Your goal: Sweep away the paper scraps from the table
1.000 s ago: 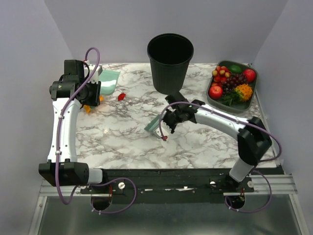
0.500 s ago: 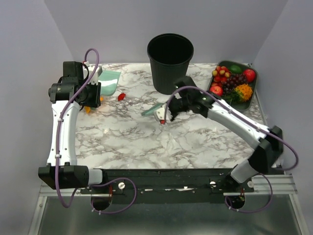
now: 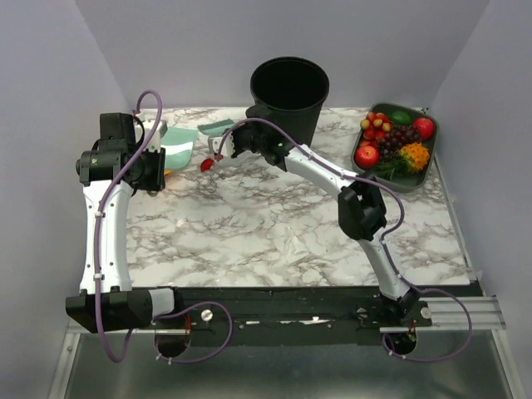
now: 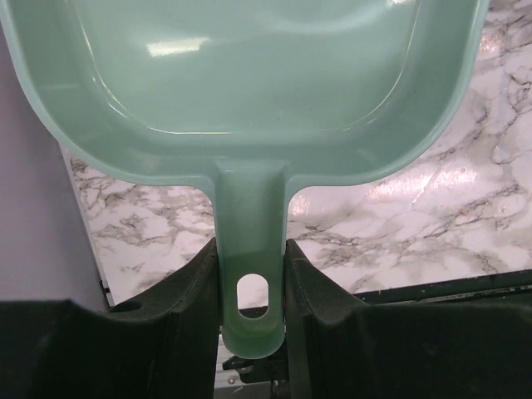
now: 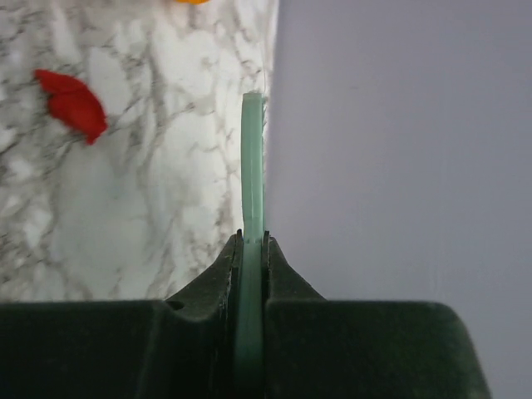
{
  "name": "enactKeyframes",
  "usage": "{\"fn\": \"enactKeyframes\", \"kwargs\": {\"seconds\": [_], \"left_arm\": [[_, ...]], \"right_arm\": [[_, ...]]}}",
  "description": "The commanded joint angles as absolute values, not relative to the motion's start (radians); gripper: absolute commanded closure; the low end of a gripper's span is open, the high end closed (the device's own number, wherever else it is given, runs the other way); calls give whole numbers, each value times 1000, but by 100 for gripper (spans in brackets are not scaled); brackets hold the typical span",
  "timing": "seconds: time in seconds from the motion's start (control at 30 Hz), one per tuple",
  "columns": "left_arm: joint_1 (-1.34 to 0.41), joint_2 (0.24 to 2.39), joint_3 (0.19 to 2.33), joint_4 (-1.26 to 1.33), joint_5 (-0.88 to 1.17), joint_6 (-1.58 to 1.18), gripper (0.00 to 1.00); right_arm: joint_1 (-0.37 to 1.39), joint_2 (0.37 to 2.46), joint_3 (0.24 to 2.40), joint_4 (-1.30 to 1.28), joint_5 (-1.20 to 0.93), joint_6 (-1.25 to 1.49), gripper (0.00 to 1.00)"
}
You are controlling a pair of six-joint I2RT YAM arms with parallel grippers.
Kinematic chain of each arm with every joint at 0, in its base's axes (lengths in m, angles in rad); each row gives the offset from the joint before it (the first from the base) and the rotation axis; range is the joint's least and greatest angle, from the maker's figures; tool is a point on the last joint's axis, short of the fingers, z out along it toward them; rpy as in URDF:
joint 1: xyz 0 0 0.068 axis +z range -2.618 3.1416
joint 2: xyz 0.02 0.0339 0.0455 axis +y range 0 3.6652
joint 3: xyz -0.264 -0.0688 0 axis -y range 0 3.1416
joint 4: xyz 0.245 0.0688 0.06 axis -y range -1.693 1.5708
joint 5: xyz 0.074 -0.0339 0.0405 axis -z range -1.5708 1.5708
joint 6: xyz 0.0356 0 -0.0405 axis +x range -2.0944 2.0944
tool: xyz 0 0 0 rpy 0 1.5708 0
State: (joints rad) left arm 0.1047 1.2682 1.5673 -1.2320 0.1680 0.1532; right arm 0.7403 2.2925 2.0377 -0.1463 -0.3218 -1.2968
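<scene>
A teal dustpan [image 3: 179, 144] is held up over the table's [image 3: 274, 241] far left, and my left gripper [image 3: 160, 158] is shut on its handle [image 4: 252, 274]. The pan's bowl [image 4: 249, 83] fills the left wrist view. My right gripper [image 3: 237, 146] reaches across to the far left, shut on a thin flat teal sweeper [image 3: 218, 127], seen edge-on [image 5: 253, 166] in the right wrist view. One red paper scrap [image 3: 207, 164] lies on the marble between the sweeper and the dustpan's mouth, left of the sweeper blade [image 5: 73, 104].
A tall black bin [image 3: 289, 91] stands at the back centre, just behind my right arm. A tray of fruit [image 3: 396, 145] sits at the back right. An orange bit [image 3: 169, 172] lies beside the dustpan. Grey walls close in the left and right sides.
My right arm swung from the table's middle up and across to the far left, carrying the sweeper to just beside the dustpan. The left arm and dustpan shifted slightly.
</scene>
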Motion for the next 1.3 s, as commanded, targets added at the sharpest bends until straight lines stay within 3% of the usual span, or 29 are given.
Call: {"fn": "enactKeyframes", "kwargs": {"seconds": [0.0, 0.37, 0.73, 1.03, 1.27], "left_arm": [[115, 1230, 1539, -1269, 173, 164, 100], [123, 1189, 1532, -1276, 163, 173, 100], [124, 1187, 1439, -1206, 196, 231, 100], [80, 1295, 1336, -1193, 267, 432, 100], [-181, 1431, 1322, -1210, 253, 531, 100]], "right_arm": [[739, 2404, 2215, -49, -317, -1324, 100], [762, 2453, 2240, -388, -465, -1557, 99], [765, 2263, 1978, -730, -459, -1698, 99], [764, 1769, 1458, -887, -431, -1726, 100], [759, 1366, 1106, -859, -413, -1514, 99]]}}
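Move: The red scrap lies some 18 cm below the right hand, about 5 cm to its left and 2 cm nearer the base. The white scrap, where the sweep heads, is about 23 cm back and 20 cm right of that hand, on the table; the orange bag lies some 20 cm left and 2 cm ahead, and the bin stands 19 cm right and 6 cm ahead. From the left hand, the red scrap is about 16 cm ahead, 8 cm right and 25 cm below. The red scrap is swept back and right towards the white one by the brush in the right hand, which first rises slightly forward-left, then drops about 11 cm while drawing back, tipping its fingers downward, and rakes quickly diagonally back-right. The left hand, still holding the dustpan, eases back, then late lowers it some 10 cm, turning clockwise about 25 degrees. ##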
